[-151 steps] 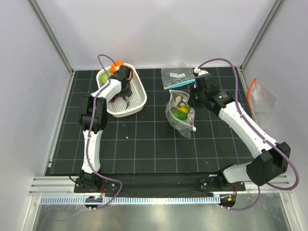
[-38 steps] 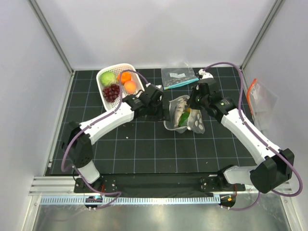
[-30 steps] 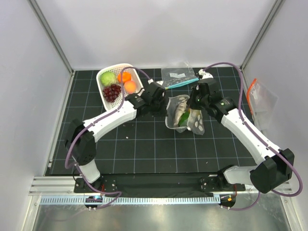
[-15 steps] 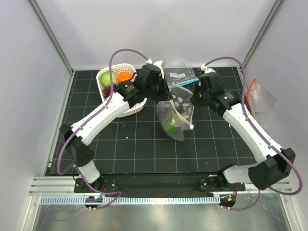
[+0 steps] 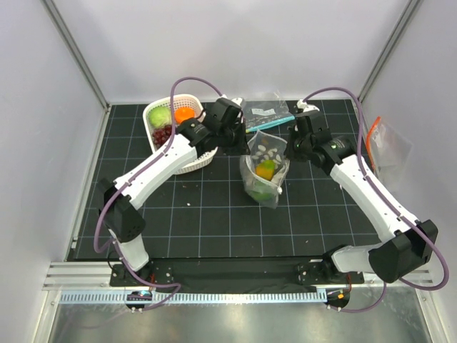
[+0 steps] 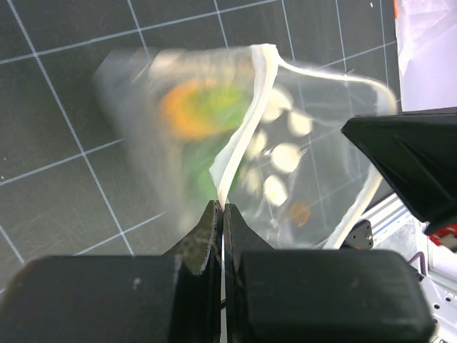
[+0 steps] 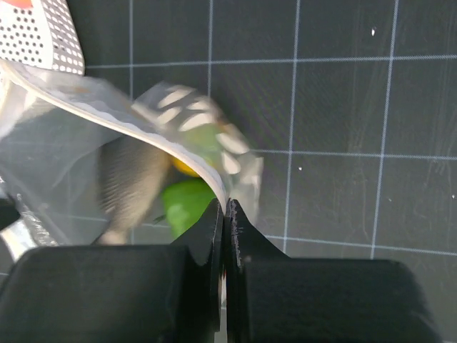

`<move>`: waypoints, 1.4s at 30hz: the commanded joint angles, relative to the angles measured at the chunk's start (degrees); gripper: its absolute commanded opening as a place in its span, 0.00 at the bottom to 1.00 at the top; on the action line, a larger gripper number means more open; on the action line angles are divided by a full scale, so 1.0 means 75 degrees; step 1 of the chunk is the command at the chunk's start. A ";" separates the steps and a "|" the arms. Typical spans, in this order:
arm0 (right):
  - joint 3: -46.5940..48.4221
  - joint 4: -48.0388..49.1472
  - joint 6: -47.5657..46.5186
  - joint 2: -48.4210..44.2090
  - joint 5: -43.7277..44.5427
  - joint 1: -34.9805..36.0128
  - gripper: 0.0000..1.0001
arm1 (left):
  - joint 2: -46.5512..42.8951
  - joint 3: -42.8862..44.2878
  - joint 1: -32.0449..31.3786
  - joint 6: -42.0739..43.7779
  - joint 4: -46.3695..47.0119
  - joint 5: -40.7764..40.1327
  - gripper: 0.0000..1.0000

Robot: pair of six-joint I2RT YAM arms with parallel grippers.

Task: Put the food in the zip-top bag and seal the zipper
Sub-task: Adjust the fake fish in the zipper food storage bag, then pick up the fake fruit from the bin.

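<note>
The white-dotted zip-top bag [image 5: 265, 171] hangs between my two grippers over the mat, mouth up. Yellow-orange food [image 5: 265, 168] and green food [image 5: 262, 190] lie inside it. My left gripper [image 5: 241, 139] is shut on the zipper strip [image 6: 253, 114] at the mouth's left side, seen close in the left wrist view [image 6: 222, 209]. My right gripper [image 5: 291, 143] is shut on the strip's other side [image 7: 143, 132], seen in the right wrist view [image 7: 225, 205]. A pale green fruit [image 5: 160, 116], an orange one [image 5: 184, 114] and purple grapes [image 5: 163, 132] lie in the white basket [image 5: 182, 166].
A smaller clear bag with a teal strip [image 5: 265, 111] lies at the back, just behind the grippers. A clear bag with an orange strip [image 5: 385, 143] leans by the right wall. The basket stands under the left arm's forearm.
The left arm left the basket, came over to the bag and closed on its mouth edge. Both grippers now hold the bag up; in the last half second it swung a little right and hangs straighter.
</note>
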 commanded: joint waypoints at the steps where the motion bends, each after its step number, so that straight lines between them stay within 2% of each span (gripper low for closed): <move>1: -0.0007 0.0255 -0.0225 -0.0127 0.0306 0.0027 0.01 | -0.0156 0.0001 0.0041 0.0241 0.0171 0.0021 0.00; 6: -0.0264 0.0337 -0.0272 -0.0057 0.0037 0.0027 0.01 | -0.0109 -0.0222 0.0135 0.0323 0.0372 0.0350 0.02; 11: -0.0265 0.0384 -0.0272 -0.0174 0.0060 0.0027 0.01 | -0.0424 -0.0304 0.0240 0.0650 0.0395 -0.0200 0.17; 12: -0.0253 0.0373 -0.0272 -0.0197 0.0095 0.0027 0.01 | -0.0472 -0.0327 0.0287 0.0663 0.0407 -0.0259 0.38; 15: -0.0207 0.0384 -0.0284 -0.0198 0.0166 0.0027 0.01 | -0.0694 -0.0480 0.0591 0.0709 0.0407 -0.0400 0.86; 18: -0.0148 0.0384 -0.0284 -0.0139 0.0189 0.0027 0.01 | -0.1069 -0.0725 0.1048 0.0932 0.0384 -0.0377 1.00; 23: -0.0055 0.0408 -0.0249 -0.0127 -0.0069 0.0039 0.01 | -0.1480 -0.0796 0.2218 0.1155 0.0138 -0.0248 1.00; 28: 0.0051 0.0361 -0.0296 -0.0104 -0.0080 0.0027 0.01 | -0.0989 -0.0468 0.2771 0.1097 0.0008 -0.1582 1.00; 33: 0.0098 0.0326 -0.0343 -0.0104 -0.0127 0.0027 0.01 | 0.0135 -0.0083 0.3474 0.0979 0.0548 -0.2041 1.00; 37: 0.0157 0.0256 -0.0413 -0.0115 -0.0092 0.0027 0.01 | 0.1295 0.1320 0.3791 0.1073 0.0021 -0.2228 1.00; 42: 0.0168 0.0290 -0.0437 -0.0127 -0.0069 0.0027 0.01 | 0.2374 0.2261 0.3955 0.1225 -0.0120 -0.2076 1.00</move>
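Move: The basket's orange lies about 28 cm ahead of the left hand, 24 cm to its left and 15 cm below. The peach is some 6 cm nearer the robot and 3 cm to the right of the orange; the lettuce is level with the orange and 10 cm left of it; the grapes are 10 cm nearer and 8 cm left of it. From the right hand the orange is about 28 cm ahead, 38 cm left and 14 cm below. Left hand opens wide, releases the bag's rim and swings 24 cm left, 20 cm forward over the basket. ##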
